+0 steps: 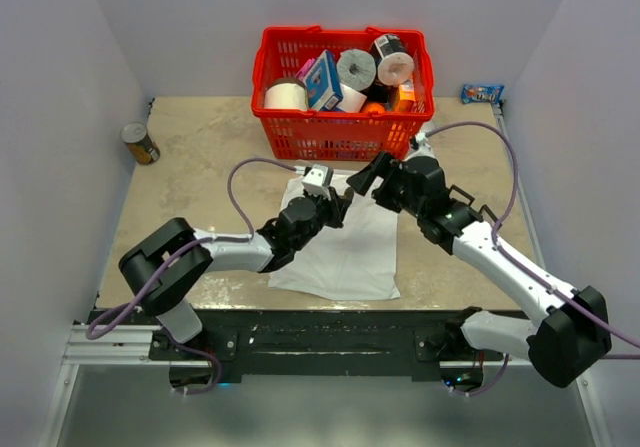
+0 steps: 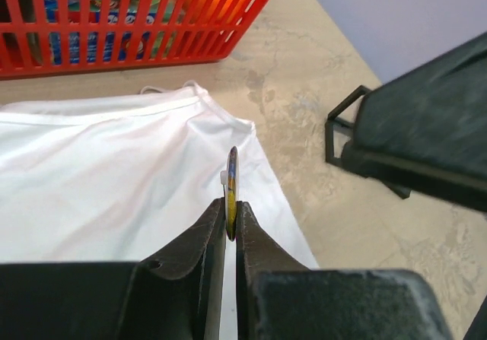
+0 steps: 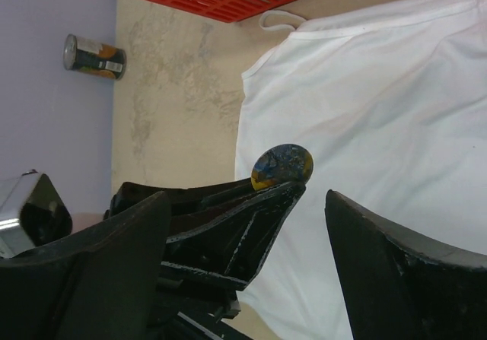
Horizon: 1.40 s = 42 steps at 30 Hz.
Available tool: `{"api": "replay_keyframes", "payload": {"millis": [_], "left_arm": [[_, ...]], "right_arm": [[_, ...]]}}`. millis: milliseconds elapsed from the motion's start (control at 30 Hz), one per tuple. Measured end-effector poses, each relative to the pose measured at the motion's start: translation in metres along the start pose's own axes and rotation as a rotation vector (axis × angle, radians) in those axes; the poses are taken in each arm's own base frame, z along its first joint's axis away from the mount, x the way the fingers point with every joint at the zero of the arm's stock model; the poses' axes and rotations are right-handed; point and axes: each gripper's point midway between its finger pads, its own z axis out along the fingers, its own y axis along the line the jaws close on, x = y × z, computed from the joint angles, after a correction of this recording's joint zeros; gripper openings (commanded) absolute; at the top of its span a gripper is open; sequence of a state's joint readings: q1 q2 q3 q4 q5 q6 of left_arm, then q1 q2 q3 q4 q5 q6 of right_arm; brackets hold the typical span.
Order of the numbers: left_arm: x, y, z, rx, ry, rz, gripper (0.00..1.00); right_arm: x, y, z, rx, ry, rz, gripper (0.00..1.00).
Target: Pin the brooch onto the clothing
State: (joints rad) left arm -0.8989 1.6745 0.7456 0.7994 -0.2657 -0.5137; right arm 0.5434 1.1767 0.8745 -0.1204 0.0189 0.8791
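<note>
The brooch, a small thin disc, shows edge-on in the left wrist view, pinched between the tips of my left gripper, which is shut on it. The right wrist view shows the brooch's face, mottled blue-grey with an orange-gold patch. It hangs just above the clothing, a white sleeveless top with thin straps, lying flat on the table. My right gripper stands wide open, with one finger on each side of the left gripper's tips and touching nothing. In the top view both grippers meet over the clothing's upper edge, the left and the right.
A red basket full of rolls and packets stands right behind the clothing. A tin can sits at the far left by the wall. A blue snack packet lies at the far right corner. Walls close in three sides.
</note>
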Motion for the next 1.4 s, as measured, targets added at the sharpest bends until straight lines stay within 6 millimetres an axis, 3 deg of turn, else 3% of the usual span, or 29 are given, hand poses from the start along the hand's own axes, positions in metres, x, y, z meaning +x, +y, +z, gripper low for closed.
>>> {"api": "replay_keyframes", "payload": {"millis": [167, 333, 500, 600, 733, 933, 1400], "left_arm": [[-0.009, 0.006, -0.02, -0.027, 0.035, 0.081, 0.0], [-0.049, 0.0, -0.052, -0.023, 0.034, 0.172, 0.0], [-0.094, -0.014, -0.065, -0.03, 0.061, 0.291, 0.0], [-0.108, -0.009, -0.075, -0.06, 0.082, 0.385, 0.0], [-0.101, 0.011, -0.083, -0.121, 0.132, 0.507, 0.0], [-0.073, 0.037, -0.09, -0.164, 0.209, 0.612, 0.0], [-0.054, 0.038, -0.089, -0.154, 0.248, 0.651, 0.0]], "right_arm": [[-0.012, 0.005, -0.016, -0.009, -0.049, 0.0, 0.85], [-0.021, 0.013, -0.028, -0.038, -0.082, 0.001, 0.83], [-0.015, 0.022, -0.032, -0.085, -0.05, 0.01, 0.78], [-0.01, 0.025, -0.034, -0.11, -0.027, 0.023, 0.75], [-0.009, 0.036, -0.037, -0.161, -0.011, 0.046, 0.72], [-0.003, 0.048, -0.028, -0.212, 0.029, 0.088, 0.68], [0.048, 0.084, 0.005, -0.317, 0.189, 0.173, 0.64]]}}
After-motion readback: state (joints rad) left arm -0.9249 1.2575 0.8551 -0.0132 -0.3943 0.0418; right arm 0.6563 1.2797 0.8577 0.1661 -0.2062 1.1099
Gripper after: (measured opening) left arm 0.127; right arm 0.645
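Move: The brooch is already pinched in the left fingertips, barely 1 cm ahead and 1 cm to the right of that hand; the clothing's middle lies some 4 cm back, 1 cm left and 14 cm below it. From the open, empty right hand, the brooch lies about 2 cm ahead, 3 cm left and 5 cm down; the clothing's middle is roughly 4 cm back, 7 cm left and 20 cm down. Keeping its pinch on the brooch, the left hand draws away to its left by about 10 cm and a little back, climbing 11 cm on the way and sinking again to end some 4 cm higher, while it rolls about 40 degrees with its left side rising. The right hand first lifts clear and slightly back, then swings left after the brooch, some 9 cm in all, turning counter-clockwise and rolling its left side up, its wide-open fingers narrowing partly until a finger comes close over the brooch. ##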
